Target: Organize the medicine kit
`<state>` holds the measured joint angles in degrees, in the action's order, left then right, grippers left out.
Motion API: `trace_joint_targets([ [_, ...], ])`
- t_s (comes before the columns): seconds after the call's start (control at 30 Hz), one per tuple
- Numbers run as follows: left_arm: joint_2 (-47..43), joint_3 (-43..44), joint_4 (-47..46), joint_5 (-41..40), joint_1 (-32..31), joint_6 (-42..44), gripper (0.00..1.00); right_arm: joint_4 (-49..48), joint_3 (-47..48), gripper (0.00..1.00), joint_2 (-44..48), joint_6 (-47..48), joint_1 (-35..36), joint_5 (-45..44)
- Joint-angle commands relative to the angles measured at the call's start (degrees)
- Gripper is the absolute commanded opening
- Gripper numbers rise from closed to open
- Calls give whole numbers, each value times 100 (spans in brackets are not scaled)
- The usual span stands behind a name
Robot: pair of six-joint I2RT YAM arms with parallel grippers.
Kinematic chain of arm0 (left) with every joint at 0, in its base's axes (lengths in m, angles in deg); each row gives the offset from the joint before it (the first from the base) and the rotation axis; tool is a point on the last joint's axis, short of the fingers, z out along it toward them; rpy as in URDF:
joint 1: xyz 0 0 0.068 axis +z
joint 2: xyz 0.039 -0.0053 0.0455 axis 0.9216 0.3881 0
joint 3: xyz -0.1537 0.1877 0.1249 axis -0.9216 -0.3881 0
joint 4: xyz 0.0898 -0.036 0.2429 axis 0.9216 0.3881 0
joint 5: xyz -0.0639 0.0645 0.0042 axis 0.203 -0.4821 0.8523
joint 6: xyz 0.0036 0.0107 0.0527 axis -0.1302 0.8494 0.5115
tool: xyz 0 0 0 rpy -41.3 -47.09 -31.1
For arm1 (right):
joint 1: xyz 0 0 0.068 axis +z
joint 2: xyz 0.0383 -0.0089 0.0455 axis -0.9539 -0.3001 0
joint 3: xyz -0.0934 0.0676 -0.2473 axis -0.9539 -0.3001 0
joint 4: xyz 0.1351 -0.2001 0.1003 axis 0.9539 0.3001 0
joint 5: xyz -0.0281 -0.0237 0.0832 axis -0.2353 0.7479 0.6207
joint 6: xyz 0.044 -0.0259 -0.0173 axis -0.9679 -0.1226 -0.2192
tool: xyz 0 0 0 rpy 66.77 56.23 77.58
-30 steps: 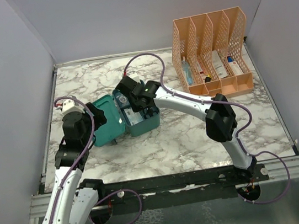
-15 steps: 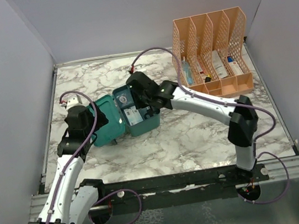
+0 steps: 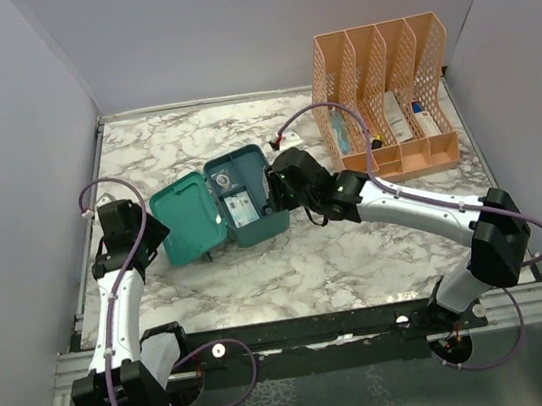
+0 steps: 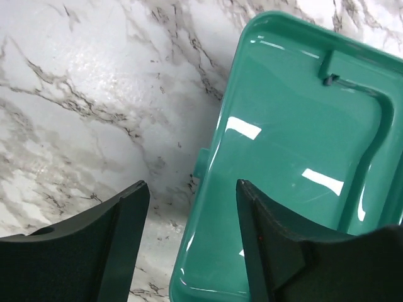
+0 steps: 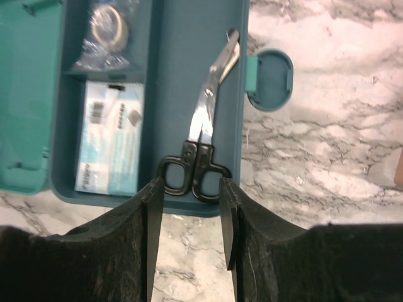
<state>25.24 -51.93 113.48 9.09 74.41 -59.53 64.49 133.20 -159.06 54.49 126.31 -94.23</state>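
Note:
The medicine kit (image 3: 248,216) lies open on the marble table, its teal lid (image 3: 189,220) flat to the left of the base. In the right wrist view the base holds scissors (image 5: 203,129) with black handles, a white and blue packet (image 5: 110,145) and a wrapped tape roll (image 5: 106,26). My right gripper (image 5: 189,184) is open just outside the kit's near wall, and the scissor handles lie free beyond its tips. In the top view it (image 3: 276,200) sits at the kit's right end. My left gripper (image 4: 192,185) is open above the lid's (image 4: 296,157) left rim, holding nothing.
A peach lattice file organizer (image 3: 382,96) with several boxes stands at the back right. The kit's round latch tab (image 5: 271,78) sticks out over the marble table (image 3: 359,251). Grey walls close in the left, right and back sides.
My right gripper has opened and drawn back to the right out of the kit, leaving the scissors inside. My left arm has pulled back to the left, off the lid.

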Motion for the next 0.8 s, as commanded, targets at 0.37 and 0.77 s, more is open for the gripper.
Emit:
trace_joint_targets([
  [0.37, -32, -438, -316, 1426, 237, -217, 40, -465, -460, 36, 527, -196, -415, -361],
  [0.77, 177, 350, 231, 1021, 237, 139, 0, -451, -580, 36, 460, -704, -1193, -1],
])
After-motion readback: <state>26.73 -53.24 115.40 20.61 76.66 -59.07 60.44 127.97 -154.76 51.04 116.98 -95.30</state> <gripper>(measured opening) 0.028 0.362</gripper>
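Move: The open lid's left rim lies only about 2 cm right of the left hand, 1 cm back and 2 cm below, the lid's middle 7 cm right and 3 cm ahead, and the box 20 cm right and 6 cm ahead. From the right hand the box's side latch is some 9 cm ahead, 2 cm right and 7 cm down; the scissors lie 5 cm ahead, 1 cm left, the box's middle 4 cm ahead, 5 cm left, both about 9 cm down. The left hand shifts about 3 cm right and 2 cm down onto the lid's left rim, rolling some 10 degrees so its left side drops, then shuts its fingers to pinch the rim just nearer than its tab. The right hand dips briefly, comes back up and sweeps about 6 cm right and 4 cm forward off the box, turning some 10 degrees clockwise, to end beside the latch with fingers still partly open. ##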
